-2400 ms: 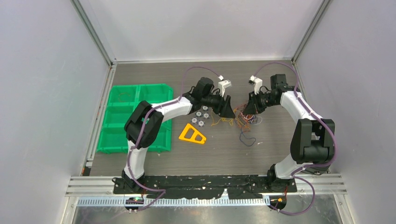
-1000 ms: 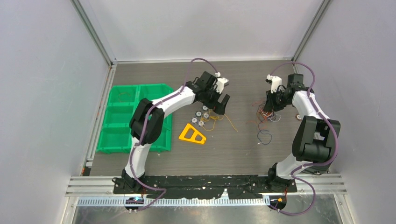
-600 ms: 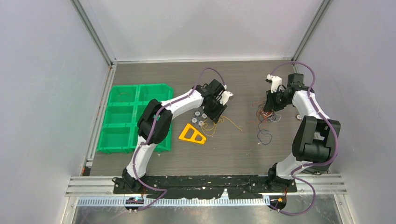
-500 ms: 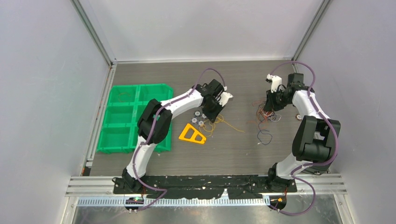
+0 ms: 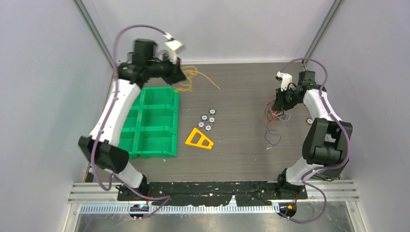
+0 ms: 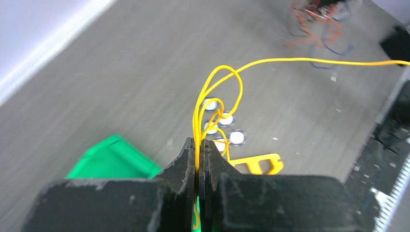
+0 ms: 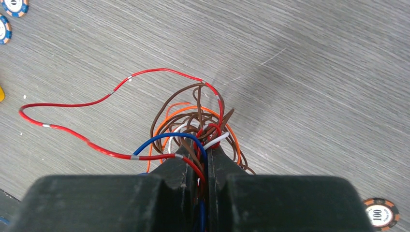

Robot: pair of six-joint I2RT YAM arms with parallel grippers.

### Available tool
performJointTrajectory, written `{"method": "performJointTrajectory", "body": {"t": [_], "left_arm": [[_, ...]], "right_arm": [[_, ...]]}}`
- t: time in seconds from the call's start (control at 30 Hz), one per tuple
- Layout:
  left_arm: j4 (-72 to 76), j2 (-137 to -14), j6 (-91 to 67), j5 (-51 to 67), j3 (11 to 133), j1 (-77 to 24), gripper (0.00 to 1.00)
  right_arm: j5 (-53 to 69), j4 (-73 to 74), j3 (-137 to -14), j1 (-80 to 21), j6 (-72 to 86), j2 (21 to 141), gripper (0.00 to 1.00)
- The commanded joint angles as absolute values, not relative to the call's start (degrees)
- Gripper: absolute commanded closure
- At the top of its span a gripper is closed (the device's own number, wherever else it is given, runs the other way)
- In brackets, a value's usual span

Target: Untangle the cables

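My left gripper (image 5: 180,76) is raised at the back left, over the far corner of the green tray. It is shut on a few looped yellow cables (image 5: 194,76). In the left wrist view the yellow cables (image 6: 220,92) rise from between the closed fingertips (image 6: 186,152), and one strand runs off to the right. My right gripper (image 5: 279,104) is at the right side, shut on a tangle of cables (image 5: 272,115) resting on the table. The right wrist view shows brown, orange, blue, white and red cables (image 7: 193,121) pinched at the right gripper (image 7: 203,157), with a long red cable (image 7: 72,104) trailing left.
A green tray (image 5: 154,125) with several compartments lies at the left. Several poker chips (image 5: 207,120) and an orange triangular piece (image 5: 198,139) sit mid-table. Another chip (image 5: 309,121) lies near the right arm. Grey walls enclose the table on three sides.
My left gripper closed on the yellow cables beside the chips. It then swung up and to the back left, carrying them off. The right gripper kept hold of its tangle almost in place.
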State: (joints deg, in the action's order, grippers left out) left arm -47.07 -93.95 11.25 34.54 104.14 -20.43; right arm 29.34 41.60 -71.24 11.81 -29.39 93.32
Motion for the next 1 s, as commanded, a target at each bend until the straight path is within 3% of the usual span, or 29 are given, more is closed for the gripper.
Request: {"method": "performJointTrajectory", "body": {"t": [0.0,0.23,0.63,0.77,0.97], "left_arm": [[-49.6,-91.4,16.6,39.4,101.5,-11.1,1.0],[-51.7,-95.5,29.6,27.6,99.8,-2.1,1.0],[-35.7,-100.9,36.3,1.5,89.1,-0.7,1.0],[-30.8,-99.8,37.5,-1.5,85.7,-0.7,1.0],[-30.1,-98.5,31.3,-0.6,91.8,-0.8,1.0]], "right_arm": [[31.5,40.1,-73.3,10.5,-27.5,93.8,0.95],[31.2,39.1,-73.9,8.1,-25.6,94.7,0.95],[29.1,39.2,-73.6,6.0,-24.4,93.8,0.94],[28.6,39.3,-73.6,5.2,-24.4,93.8,0.95],[28.2,39.5,-73.9,4.4,-25.0,94.2,0.95]]}}
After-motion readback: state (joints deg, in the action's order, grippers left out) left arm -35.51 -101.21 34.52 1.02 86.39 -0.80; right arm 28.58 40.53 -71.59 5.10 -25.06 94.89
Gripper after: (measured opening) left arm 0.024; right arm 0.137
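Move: The box's far left compartment, with an orange cable in it, lies about 31 cm to the left of my left hand, 8 cm farther out and 26 cm below. The far right compartment is only 17 cm left and 9 cm ahead. The poker chips are 7 cm right and 2 cm back, the yellow bracket 3 cm right and 12 cm back. From my right hand, that left compartment is some 75 cm left, 9 cm ahead. Keeping the yellow cable pinched, I sweep my left hand about 25 cm left and somewhat forward over the green box, rising briefly and then sinking to some 16 cm lower, while the wrist swings the fingers from pointing right to pointing forward and down. My right hand keeps its grip on the tangle and eases it about 4 cm left, nearly level. ##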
